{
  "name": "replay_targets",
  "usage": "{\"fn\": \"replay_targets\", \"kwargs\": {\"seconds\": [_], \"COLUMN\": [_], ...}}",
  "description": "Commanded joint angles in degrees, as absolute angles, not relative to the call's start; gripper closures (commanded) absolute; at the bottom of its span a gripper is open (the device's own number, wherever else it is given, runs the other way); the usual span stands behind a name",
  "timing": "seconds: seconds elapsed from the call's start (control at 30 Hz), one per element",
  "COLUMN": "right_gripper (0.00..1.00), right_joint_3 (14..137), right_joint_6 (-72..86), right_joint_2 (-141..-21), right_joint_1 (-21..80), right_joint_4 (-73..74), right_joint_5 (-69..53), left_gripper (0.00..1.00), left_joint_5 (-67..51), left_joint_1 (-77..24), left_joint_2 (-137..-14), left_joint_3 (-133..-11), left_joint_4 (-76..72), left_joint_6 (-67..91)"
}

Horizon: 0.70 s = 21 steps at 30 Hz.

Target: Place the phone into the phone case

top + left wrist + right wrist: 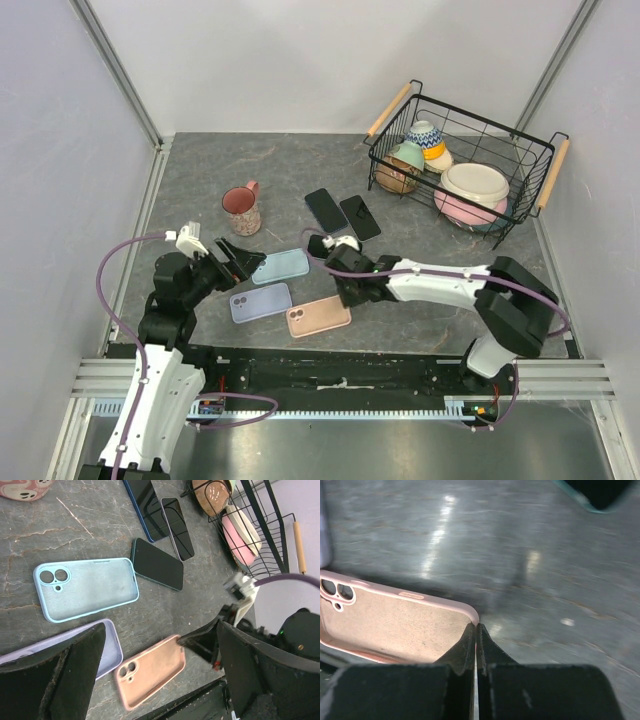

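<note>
Three phone cases lie inner side up on the table: a light blue one (280, 266) (87, 587), a lilac one (260, 301) (107, 647) and a pink one (318, 316) (150, 675) (390, 625). My right gripper (345, 297) (476, 630) is shut on the pink case's rim at its right corner. Three dark phones lie further back: a blue-edged one (325, 209) (147, 507), a black one (360, 217) (177, 527) and a dark green one (157, 564), partly hidden under my right arm in the top view. My left gripper (240, 258) (160, 635) hangs open, holding nothing, above the lilac case.
A pink mug (242, 211) (25, 489) stands at the back left of the cases. A black wire basket (487, 121) with wooden handles holds several bowls at the back right. Grey walls close in both sides.
</note>
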<state>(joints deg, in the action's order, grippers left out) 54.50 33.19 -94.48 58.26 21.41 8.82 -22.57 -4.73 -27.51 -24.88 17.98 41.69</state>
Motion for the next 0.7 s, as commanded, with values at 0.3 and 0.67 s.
{"fn": "replay_targets", "kwargs": {"seconds": [0.3,0.67], "right_gripper": [1.0,1.0], "right_joint_3": [48.25,49.83], "right_joint_6": [30.67,31.38], "right_joint_2": [-81.82,-87.8], "right_joint_1": [50.89,52.64], "right_joint_4": [27.42,22.59], "right_joint_5": [16.0,9.23], "left_gripper": [0.02,0.02], "left_joint_5": [-25.31,-26.19], "left_joint_1": [-4.66,-4.66], "left_joint_2": [-29.71,-30.14], "left_joint_3": [-22.85,-22.94], "left_joint_4": [13.63,12.83], "left_joint_6": [42.1,41.92]}}
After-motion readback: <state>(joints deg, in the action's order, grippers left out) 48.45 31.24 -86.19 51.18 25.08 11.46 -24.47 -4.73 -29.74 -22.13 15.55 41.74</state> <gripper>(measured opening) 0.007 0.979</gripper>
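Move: The closed right fingers still hold the peach case by its far right corner, its middle about 6 cm left and 5 cm back from them; it goes to clear table some 6 cm to their right and 2 cm farther out. From that hand the black phone lies about 13 cm ahead and 3 cm left, the lavender case 22 cm left and 1 cm back. From the left hand the peach case is roughly 16 cm right, 9 cm back and 15 cm below. Keeping its pinch on the corner of the peach case, the right hand swings briskly about 7 cm to the right and 2 cm forward while rising some 2 cm, drawing the case away from the lavender one onto the clear table on the near side of the black phone, with the wrist turning about 8 degrees clockwise. It then eases about 1 cm back left and sinks about 1.5 cm with the fingers still shut on the corner, while the open left hand sinks about 2 cm. ##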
